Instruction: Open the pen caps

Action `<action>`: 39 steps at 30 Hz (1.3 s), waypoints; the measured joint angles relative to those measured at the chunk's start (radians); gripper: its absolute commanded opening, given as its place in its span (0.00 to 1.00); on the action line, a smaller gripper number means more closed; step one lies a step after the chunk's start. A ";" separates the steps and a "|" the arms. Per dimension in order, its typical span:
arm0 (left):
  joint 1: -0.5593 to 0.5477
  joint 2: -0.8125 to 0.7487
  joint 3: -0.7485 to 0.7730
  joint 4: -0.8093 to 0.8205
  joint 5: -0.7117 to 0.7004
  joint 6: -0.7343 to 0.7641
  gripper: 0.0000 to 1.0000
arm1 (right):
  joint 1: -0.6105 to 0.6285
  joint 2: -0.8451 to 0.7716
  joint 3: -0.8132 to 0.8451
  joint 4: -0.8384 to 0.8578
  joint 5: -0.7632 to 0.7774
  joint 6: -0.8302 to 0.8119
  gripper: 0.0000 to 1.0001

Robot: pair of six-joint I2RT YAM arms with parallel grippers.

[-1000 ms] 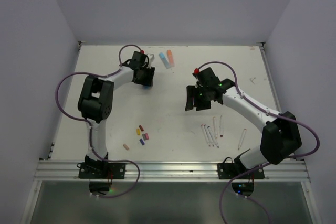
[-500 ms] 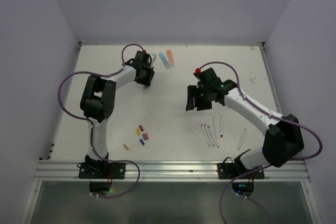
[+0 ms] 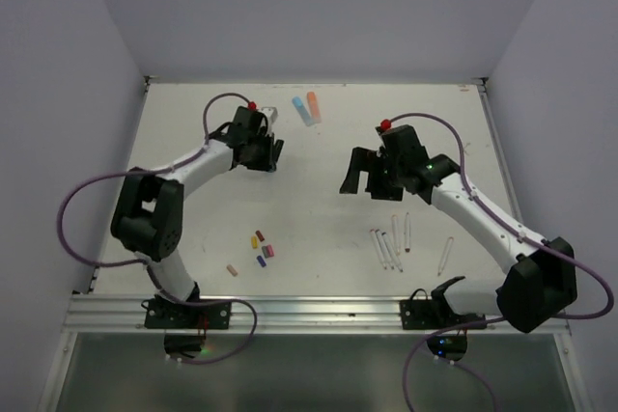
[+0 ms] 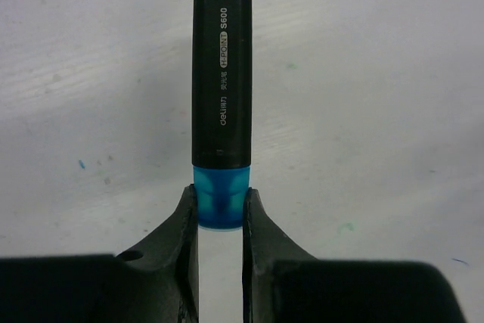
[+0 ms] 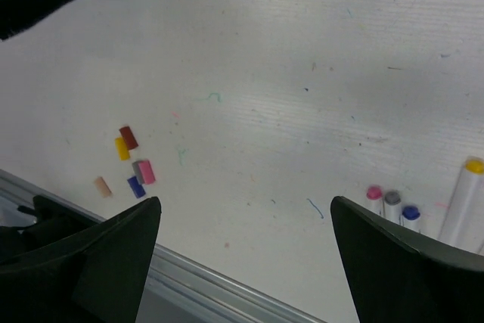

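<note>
My left gripper [image 4: 220, 194] is shut on the blue marker cap [image 4: 220, 203]. The marker's black body [image 4: 221, 81] sticks straight out beyond the fingertips, above the white table. In the top view this gripper [image 3: 263, 153] is at the back left. My right gripper [image 3: 362, 176] is open and empty, held above the table's middle; its jaws stand wide apart in the right wrist view [image 5: 243, 202]. Several tiny loose caps [image 3: 259, 248] lie near the front left: dark red [image 5: 128, 137], yellow [image 5: 122, 148], pink [image 5: 146, 172], purple [image 5: 136, 186] and peach [image 5: 102, 186].
Several thin white pen barrels [image 3: 391, 238] lie at the front right, one more [image 3: 445, 255] further right. A blue marker [image 3: 301, 109] and a salmon marker [image 3: 313, 103] lie at the back. A metal rail [image 3: 309, 311] runs along the near edge.
The left arm's elbow has swung out to the left and its gripper has come slightly nearer with the marker. The right gripper has risen a little and turned slightly.
</note>
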 measured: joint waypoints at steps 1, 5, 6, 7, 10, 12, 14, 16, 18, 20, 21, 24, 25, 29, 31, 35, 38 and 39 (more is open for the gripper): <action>-0.013 -0.037 -0.013 -0.002 0.008 -0.013 0.00 | 0.000 -0.019 -0.003 0.012 -0.005 0.014 0.99; -0.114 -0.291 -0.100 0.050 0.055 -0.129 0.00 | 0.000 -0.049 -0.007 0.077 -0.064 0.071 0.98; -0.150 -0.349 -0.119 0.065 0.066 -0.166 0.00 | 0.001 -0.049 -0.014 0.100 -0.082 0.085 0.94; -0.181 -0.390 -0.131 0.075 0.076 -0.197 0.00 | 0.002 -0.049 -0.026 0.130 -0.103 0.101 0.90; -0.272 -0.447 -0.146 0.082 0.072 -0.277 0.00 | 0.010 -0.053 -0.075 0.204 -0.144 0.155 0.82; -0.332 -0.449 -0.146 0.078 0.053 -0.315 0.00 | 0.018 -0.053 -0.082 0.217 -0.164 0.177 0.80; -0.382 -0.445 -0.146 0.060 0.031 -0.345 0.00 | 0.026 -0.057 -0.082 0.241 -0.179 0.191 0.78; -0.418 -0.443 -0.146 0.042 0.010 -0.361 0.00 | 0.029 -0.072 -0.082 0.255 -0.186 0.202 0.76; -0.443 -0.441 -0.146 0.028 -0.003 -0.375 0.00 | 0.029 -0.103 -0.086 0.274 -0.186 0.216 0.75; -0.458 -0.439 -0.142 0.011 -0.014 -0.383 0.00 | 0.029 -0.136 -0.090 0.294 -0.186 0.227 0.69; -0.465 -0.438 -0.138 0.003 -0.020 -0.385 0.00 | 0.029 -0.147 -0.090 0.301 -0.186 0.232 0.66; -0.483 -0.437 -0.125 -0.010 -0.036 -0.388 0.00 | 0.029 -0.149 -0.090 0.321 -0.191 0.245 0.56; -0.489 -0.437 -0.121 -0.011 -0.040 -0.388 0.00 | 0.029 -0.143 -0.092 0.325 -0.193 0.250 0.56; -0.512 -0.437 -0.101 -0.014 -0.051 -0.392 0.00 | 0.029 -0.133 -0.107 0.333 -0.193 0.262 0.56; -0.515 -0.436 -0.089 -0.016 -0.054 -0.392 0.00 | 0.029 -0.129 -0.107 0.335 -0.193 0.267 0.55; -0.520 -0.431 -0.058 -0.022 -0.056 -0.392 0.00 | 0.029 -0.124 -0.107 0.341 -0.193 0.268 0.49; -0.526 -0.430 -0.057 -0.024 -0.058 -0.392 0.00 | 0.031 -0.122 -0.109 0.357 -0.201 0.268 0.26; -0.529 -0.429 -0.057 -0.027 -0.058 -0.392 0.00 | 0.031 -0.120 -0.109 0.365 -0.212 0.275 0.19</action>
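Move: My left hand already grips the blue body of the black-capped highlighter. My open right gripper, where I take it, is some 22 cm to the right, 12 cm back and 8 cm higher. From my right hand the black cap is about 16 cm ahead, 21 cm left and 7 cm below. The light-blue highlighter lies about 22 cm ahead and 9 cm right of my left hand, the loose caps 20 cm straight behind it. I lift the highlighter about 15 cm with my left hand while drawing it some 16 cm back and 15 cm right, quickly at first, tilting the fingers about 20 degrees up towards the right. My right hand rises about 7 cm and shifts 6 cm left to meet it, swings its fingers some 25 degrees up to the left and narrows them from wide open around the black cap, just beyond the blue body. ##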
